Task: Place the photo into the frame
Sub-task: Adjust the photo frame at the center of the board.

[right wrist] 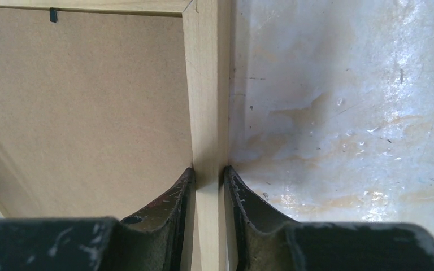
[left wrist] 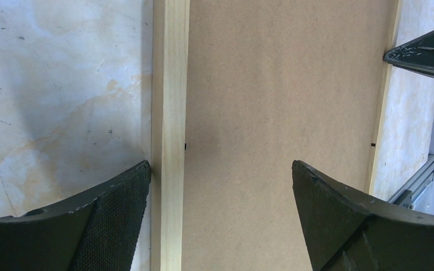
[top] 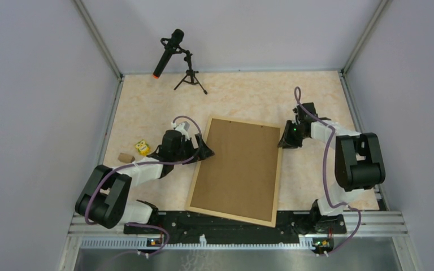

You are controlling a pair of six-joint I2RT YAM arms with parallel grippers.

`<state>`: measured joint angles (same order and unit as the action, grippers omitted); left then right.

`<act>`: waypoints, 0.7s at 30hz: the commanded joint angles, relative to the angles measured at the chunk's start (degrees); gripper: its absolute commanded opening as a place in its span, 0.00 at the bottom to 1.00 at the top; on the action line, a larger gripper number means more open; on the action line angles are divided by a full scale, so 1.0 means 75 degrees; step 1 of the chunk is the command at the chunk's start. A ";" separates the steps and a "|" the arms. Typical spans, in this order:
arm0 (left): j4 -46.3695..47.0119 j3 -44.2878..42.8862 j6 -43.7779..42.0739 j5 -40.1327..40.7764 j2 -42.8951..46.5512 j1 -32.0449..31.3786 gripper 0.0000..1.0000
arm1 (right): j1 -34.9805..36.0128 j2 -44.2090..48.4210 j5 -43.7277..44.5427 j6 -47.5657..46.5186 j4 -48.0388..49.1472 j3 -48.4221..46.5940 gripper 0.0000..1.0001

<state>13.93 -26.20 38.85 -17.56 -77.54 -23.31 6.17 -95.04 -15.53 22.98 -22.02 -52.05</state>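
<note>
The frame (top: 199, 165) of light wood lies flat in the middle of the table, its back up, with a brown backing board (top: 237, 169) inside it. The photo is hidden. My left gripper (top: 206, 151) is open and straddles the frame's left rail (left wrist: 170, 84): one finger rests outside the rail and the other hovers over the board (left wrist: 282, 84). My right gripper (top: 287, 141) is at the upper right rail. In the right wrist view the right gripper (right wrist: 209, 169) is shut on that rail (right wrist: 206, 84), one finger pressing each side.
A black microphone on a small tripod (top: 175, 56) stands at the back left. A small yellow object (top: 142, 147) and a brown piece (top: 125, 157) lie left of the left arm. Grey walls enclose the table; a metal rail (top: 237, 228) runs along the near edge.
</note>
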 commanded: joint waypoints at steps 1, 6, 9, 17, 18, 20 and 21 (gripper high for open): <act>-0.0261 0.0025 -0.0048 -0.0192 -0.0257 -0.0009 0.98 | 0.0407 -0.0632 0.0773 0.0211 0.0104 -0.0020 0.20; -0.0256 0.0036 -0.0050 -0.0210 -0.0239 -0.0009 0.98 | 0.0512 -0.0804 0.0642 0.0348 0.0347 0.0011 0.21; -0.0326 -0.0032 -0.0018 -0.0140 -0.0295 0.0028 0.97 | 0.0566 -0.0857 0.0315 0.0470 0.0552 -0.0058 0.21; -0.0469 -0.0545 0.0058 -0.0220 -0.0830 0.0331 0.98 | 0.1007 -0.1511 -0.0021 0.0836 0.1034 -0.0549 0.22; -0.0468 -0.0662 0.0048 -0.0277 -0.0950 0.0372 0.98 | 0.1080 -0.1537 -0.0031 0.0863 0.1116 -0.0516 0.23; -0.0477 -0.0916 0.0044 -0.0354 -0.1193 0.0420 0.98 | 0.1227 -0.1566 -0.0047 0.0870 0.1215 -0.0487 0.23; -0.0494 -0.1037 0.0051 -0.0365 -0.1319 0.0430 0.98 | 0.1298 -0.1607 -0.0094 0.0846 0.1217 -0.0492 0.24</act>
<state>13.19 -31.42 38.81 -16.60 -82.89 -19.59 11.16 -102.08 -12.75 27.27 -11.84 -57.98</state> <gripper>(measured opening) 0.977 0.232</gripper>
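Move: The photo frame lies back side up. The right fingers already pinch its right bar, so its middle is about 17 cm left, 8 cm back and 1 cm below; its far-right corner is some 9 cm straight ahead. From the left hand the middle is roughly 13 cm right, 4 cm back and 3 cm below, with the outer finger by the left bar. A yellow packet sits about 25 cm left and 2 cm ahead of the left hand. Keeping its pinch on the right bar, the right hand drags the frame forward about 6 cm and left some 3 cm, gathering speed, its fingers tipping outward by under 10 degrees. The left hand, wide open with its outer finger against the left bar's outer side, starts later and travels forward about 3 cm along that bar, drifting slightly left. ##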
